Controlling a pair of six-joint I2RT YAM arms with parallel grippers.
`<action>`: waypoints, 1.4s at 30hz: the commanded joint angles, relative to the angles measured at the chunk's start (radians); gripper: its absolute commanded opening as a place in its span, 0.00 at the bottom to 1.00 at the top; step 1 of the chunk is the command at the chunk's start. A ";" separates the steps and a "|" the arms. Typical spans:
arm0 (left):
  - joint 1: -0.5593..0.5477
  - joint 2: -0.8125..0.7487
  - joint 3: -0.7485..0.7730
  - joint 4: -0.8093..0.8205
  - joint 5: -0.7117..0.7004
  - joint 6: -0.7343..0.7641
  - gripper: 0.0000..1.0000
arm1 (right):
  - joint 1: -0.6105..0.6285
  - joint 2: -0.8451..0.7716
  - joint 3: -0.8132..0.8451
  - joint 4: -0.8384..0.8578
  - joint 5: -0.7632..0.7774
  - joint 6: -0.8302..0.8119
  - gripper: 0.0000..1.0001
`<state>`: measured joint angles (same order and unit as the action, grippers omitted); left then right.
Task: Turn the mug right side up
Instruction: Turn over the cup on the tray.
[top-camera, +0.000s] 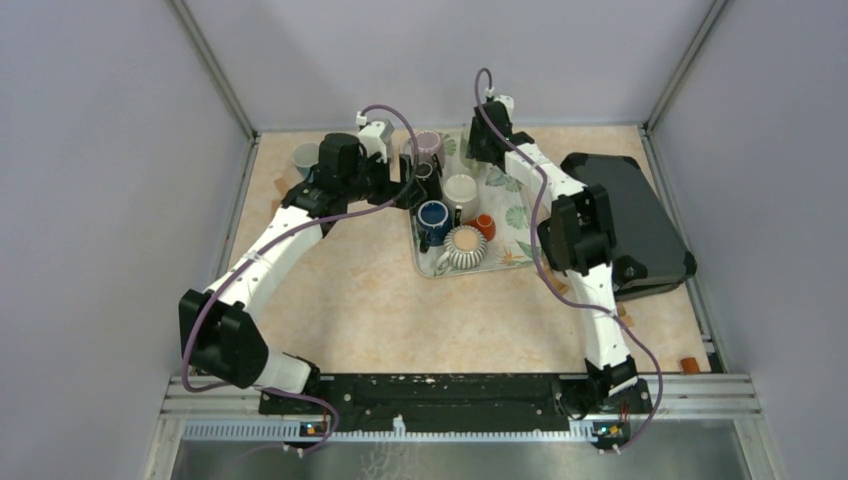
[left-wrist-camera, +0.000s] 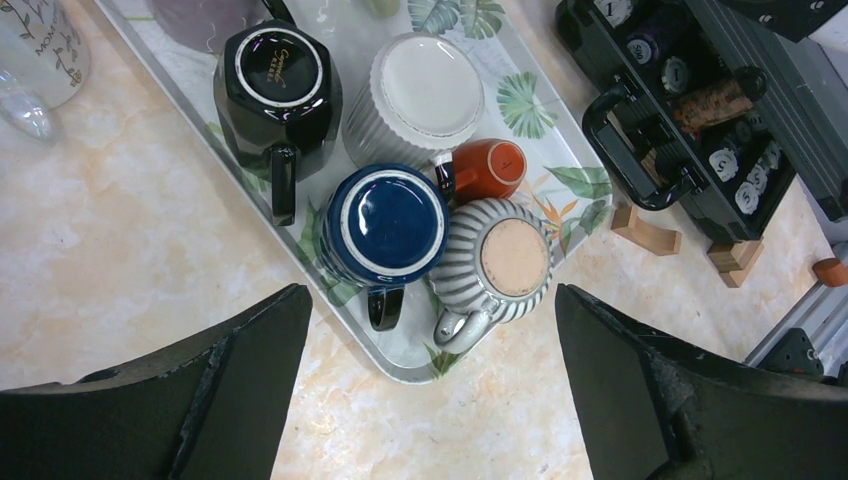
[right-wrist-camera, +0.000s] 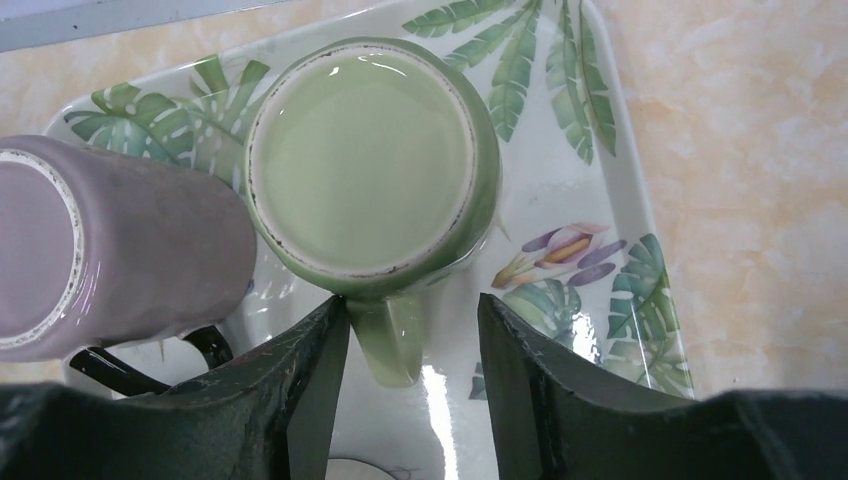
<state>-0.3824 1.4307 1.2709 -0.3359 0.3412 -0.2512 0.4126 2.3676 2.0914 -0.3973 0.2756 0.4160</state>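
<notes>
A leaf-printed tray (right-wrist-camera: 610, 200) holds several mugs standing base up. A green mug (right-wrist-camera: 362, 160) stands upside down at the tray's far end, its handle (right-wrist-camera: 392, 340) pointing toward my right gripper (right-wrist-camera: 412, 380). That gripper is open, with the handle between its fingers and the left finger (right-wrist-camera: 310, 370) touching the handle's edge. My left gripper (left-wrist-camera: 430, 390) is open and empty, held above the tray's near corner (left-wrist-camera: 400, 370). Below it are an upside-down blue mug (left-wrist-camera: 385, 225) and a grey striped mug (left-wrist-camera: 505, 260).
On the tray are also a black mug (left-wrist-camera: 278, 70), a white ribbed mug (left-wrist-camera: 425, 90), a small orange cup (left-wrist-camera: 490, 168) and a mauve mug (right-wrist-camera: 120, 250) against the green one. A black case (top-camera: 630, 220) lies right of the tray. A pale cup (top-camera: 306, 157) stands at the back left.
</notes>
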 joint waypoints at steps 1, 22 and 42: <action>-0.002 -0.035 -0.005 0.053 0.019 0.013 0.98 | 0.005 0.006 0.028 0.033 0.013 -0.031 0.51; 0.005 -0.033 -0.011 0.060 0.033 0.004 0.98 | 0.004 0.070 0.077 0.027 -0.024 -0.035 0.39; 0.007 -0.036 -0.017 0.071 0.062 -0.010 0.98 | -0.002 -0.181 -0.272 0.061 0.052 -0.095 0.00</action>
<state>-0.3801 1.4307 1.2652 -0.3141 0.3782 -0.2592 0.4122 2.2993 1.8996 -0.3321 0.3183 0.3397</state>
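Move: The green mug, upside down on the tray, has its middle about 6 cm ahead of my right hand, 1 cm to its left and some 3 cm below, with its handle reaching back between my open fingers. The lavender mug stands 11 cm left of the green mug; the white ribbed mug is about 5 cm back and 4 cm left of my hand. From my left hand the green mug lies roughly 26 cm ahead, 15 cm right and 17 cm lower. I nudge my right hand slightly left to centre on the green mug's handle, then sink about 2.5 cm while my fingers close, and pinch the handle between both tips. Keeping that pinch, I pull the mug about 4 cm diagonally back and to the right, away from the lavender mug, without raising my hand. ##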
